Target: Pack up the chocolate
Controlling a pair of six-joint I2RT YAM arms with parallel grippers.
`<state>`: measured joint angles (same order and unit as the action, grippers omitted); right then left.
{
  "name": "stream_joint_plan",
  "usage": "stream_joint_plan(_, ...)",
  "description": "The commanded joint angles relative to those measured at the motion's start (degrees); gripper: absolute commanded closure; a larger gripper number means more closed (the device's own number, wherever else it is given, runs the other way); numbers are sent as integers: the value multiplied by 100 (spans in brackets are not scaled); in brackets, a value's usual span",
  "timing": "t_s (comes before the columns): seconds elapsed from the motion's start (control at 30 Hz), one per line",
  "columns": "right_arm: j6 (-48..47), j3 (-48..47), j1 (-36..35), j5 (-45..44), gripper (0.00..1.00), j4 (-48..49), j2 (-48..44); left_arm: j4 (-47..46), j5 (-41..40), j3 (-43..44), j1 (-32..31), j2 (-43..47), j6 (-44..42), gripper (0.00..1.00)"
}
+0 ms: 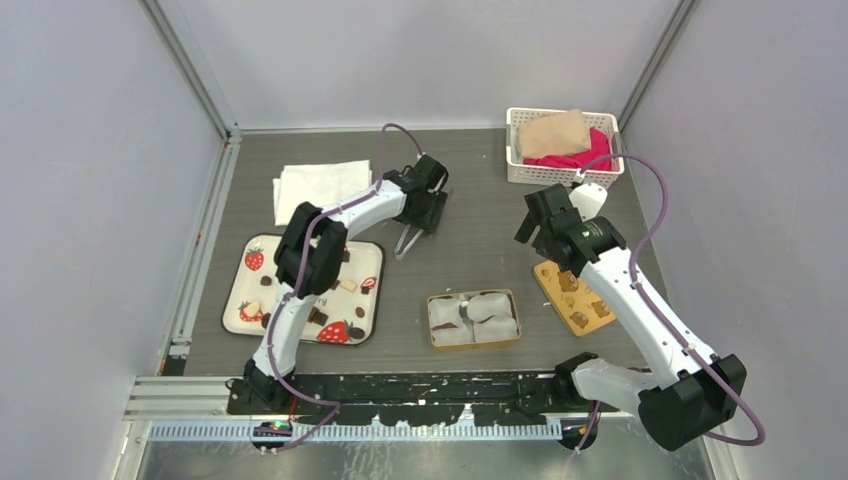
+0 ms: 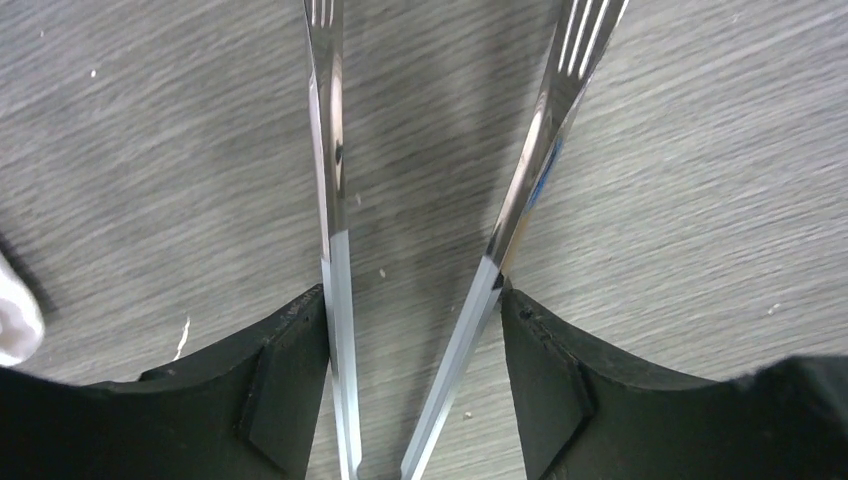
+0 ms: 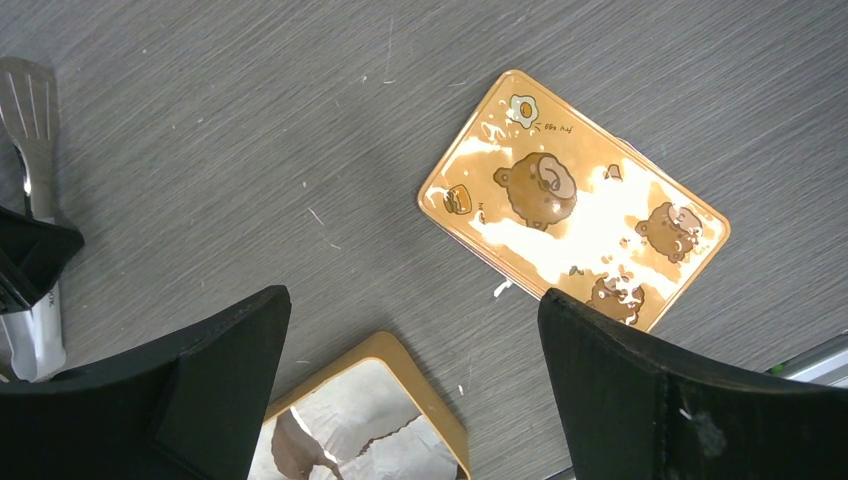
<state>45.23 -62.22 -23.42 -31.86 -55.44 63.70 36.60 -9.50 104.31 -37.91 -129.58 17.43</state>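
Observation:
The chocolate, small dark brown and cream pieces, lies scattered on a white tray printed with strawberries at the left. My left gripper is beyond the tray, part open around metal tongs. In the left wrist view the tongs spread out from between my fingers. A gold tin lined with white paper sits open at centre front. Its golden-yellow bear lid lies to its right. My right gripper is open and empty above the table, between the tin and the lid.
A folded white cloth lies behind the tray. A white basket with beige and pink cloth stands at the back right. The tongs' tips show at the left edge of the right wrist view.

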Motion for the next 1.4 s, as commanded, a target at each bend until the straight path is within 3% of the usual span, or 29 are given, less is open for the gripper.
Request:
stream_joint_plan(0.0,52,-126,4,-59,0,78,70,-89,247,278,29,-351,-140,37)
stream_joint_plan(0.23,74,-86,7,-39,0,127,44,2,306,222,28,-274,-146,52)
stream_joint_plan(0.47,32,-133,5,60,0,258,188,151,234,259,29,5,-107,78)
stream_joint_plan(0.63,-37,-220,5,74,0,332,260,327,-7,333,29,442,-255,88)
stream_joint_plan(0.83,-32,-301,4,103,0,351,249,987,-241,144,29,1264,-387,90)
stream_joint_plan(1.17,-178,-497,9,7,0,495,439,2385,-283,-1505,40,3699,162,88)
stream_joint_plan(1.37,-235,-578,4,137,0,728,628,3411,-368,-2355,47,4661,767,86)
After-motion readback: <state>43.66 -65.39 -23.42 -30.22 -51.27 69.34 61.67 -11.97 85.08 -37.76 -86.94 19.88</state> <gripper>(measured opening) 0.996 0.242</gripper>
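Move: The tongs lie right at the left gripper, still on the table and open, one leg by each finger; their middle is only about 1 cm ahead of and 1 cm below the hand point. From the left hand, the chocolate tray's middle is some 19 cm back and 25 cm left, the white cloth about 9 cm ahead and 24 cm left, and the box about 27 cm back and 9 cm right. The right hand has the tongs some 16 cm ahead, 26 cm left and 17 cm below. Shut the left fingers on both legs of the tongs, easing about 1 cm right as they start to close, and squeeze the legs together. Then, keeping that grip, lift about 16 cm while drawing back some 15 cm and 12 cm left, to bring the tongs above the far right part of the tray. Let the open right hand drift a little forward late on. ##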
